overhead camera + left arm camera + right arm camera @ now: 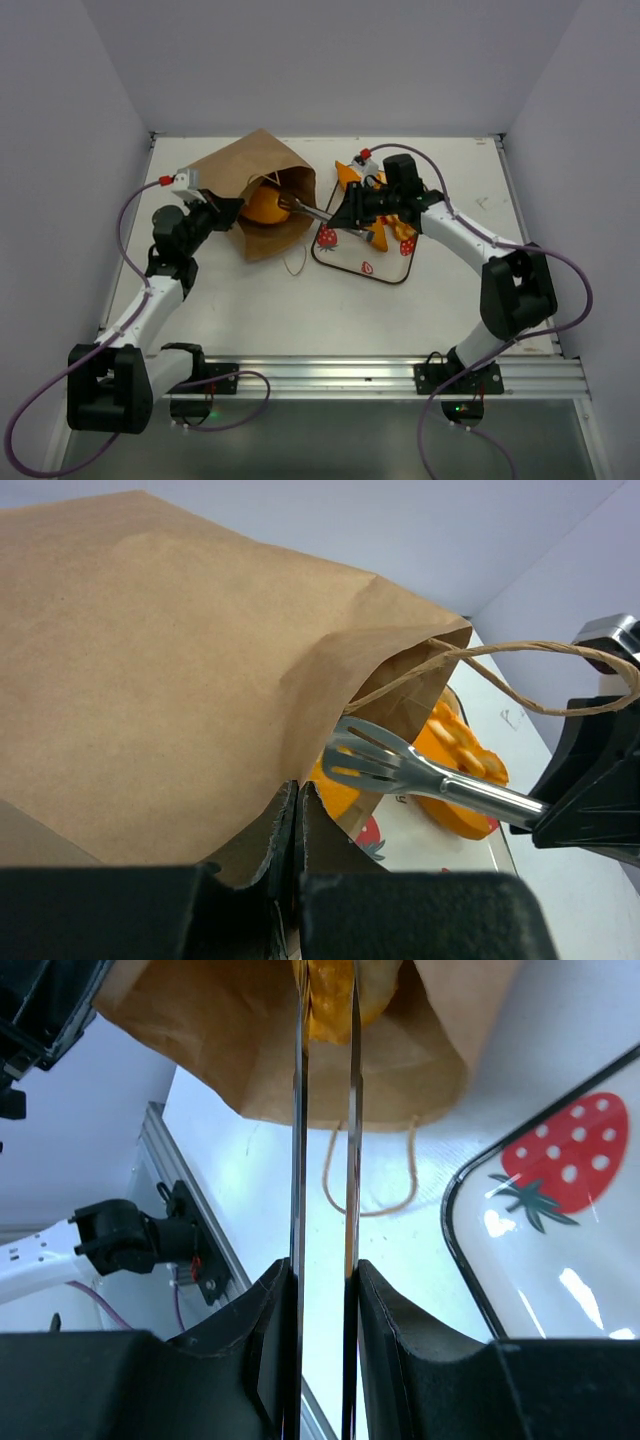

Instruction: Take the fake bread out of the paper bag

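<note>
The brown paper bag (262,180) lies on its side, mouth toward the right. My left gripper (222,212) is shut on the bag's rim; in the left wrist view the jaws (298,810) pinch the paper (150,680). My right gripper (352,208) is shut on metal tongs (315,213) whose tips reach into the bag's mouth. An orange bread piece (265,205) sits in the mouth. In the right wrist view the tong blades (300,1110) close on that bread (330,1000) at the bag (250,1050). The gripper itself (325,1270) squeezes the tong arms.
A strawberry-print tray (365,262) lies right of the bag, under my right arm, with orange bread pieces on it (347,172); one also shows in the left wrist view (460,765). The bag's string handle (365,1205) rests on the table between bag and tray.
</note>
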Controlling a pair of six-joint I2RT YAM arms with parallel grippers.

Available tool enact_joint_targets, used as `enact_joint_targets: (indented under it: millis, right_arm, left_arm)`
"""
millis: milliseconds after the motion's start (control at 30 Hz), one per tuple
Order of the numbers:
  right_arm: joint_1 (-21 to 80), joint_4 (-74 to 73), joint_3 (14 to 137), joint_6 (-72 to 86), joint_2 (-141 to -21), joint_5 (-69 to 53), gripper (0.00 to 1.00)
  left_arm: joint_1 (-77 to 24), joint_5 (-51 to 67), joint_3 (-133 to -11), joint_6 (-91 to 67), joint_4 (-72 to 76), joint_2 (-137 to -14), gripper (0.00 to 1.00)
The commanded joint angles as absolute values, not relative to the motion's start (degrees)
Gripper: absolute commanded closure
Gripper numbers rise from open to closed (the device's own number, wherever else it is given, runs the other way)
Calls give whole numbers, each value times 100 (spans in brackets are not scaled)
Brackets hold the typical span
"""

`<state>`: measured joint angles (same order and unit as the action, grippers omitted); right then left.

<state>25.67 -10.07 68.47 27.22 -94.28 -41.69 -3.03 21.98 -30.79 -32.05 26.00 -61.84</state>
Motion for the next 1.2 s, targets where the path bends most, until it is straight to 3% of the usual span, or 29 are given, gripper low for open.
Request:
enact_joint_targets:
  millis: [0,633,867,1167]
  right_arm:
    - [2347,-1590,6847,1963,-9018,-4763,100]
    - [731,-4253,6750,-772,-7120,-5378,100]
    - [-165,-5676,6803,-2396,-6821,-5318,100]
    - [-606,-6785,6680,-3682,-6812,-4843,100]
  left_arm:
    - [-211,2021,-3340,-2936,2751,-6214,98]
    - [-114,1600,-3507,-1978,2074,-5881,98]
    - [-114,1529,-3463,-1872,2004,-5748,98]
    - [-114,1556,-3437,-1846,2021,-5713,98]
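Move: The bread pinched in the right gripper's tongs sits in the bag mouth, roughly 16 cm left of the right hand, 6 cm ahead and 4 cm lower. It goes to the tray, whose middle is about 10 cm right, 8 cm ahead and 17 cm below; the long orange bread there lies some 9 cm right and 12 cm ahead. From the left hand, the bread is about 4 cm right, 4 cm ahead and 6 cm lower. Draw the right gripper about 20 cm to the right and some 9 cm back, keeping the tongs shut on the bread, so it comes out of the bag mouth towards the tray's near left corner. Arch up about 5 cm over the way, then sink about half of that, tipping the fingers downward. Keep the left gripper pinching the bag's rim and ease it about 3 cm left. ##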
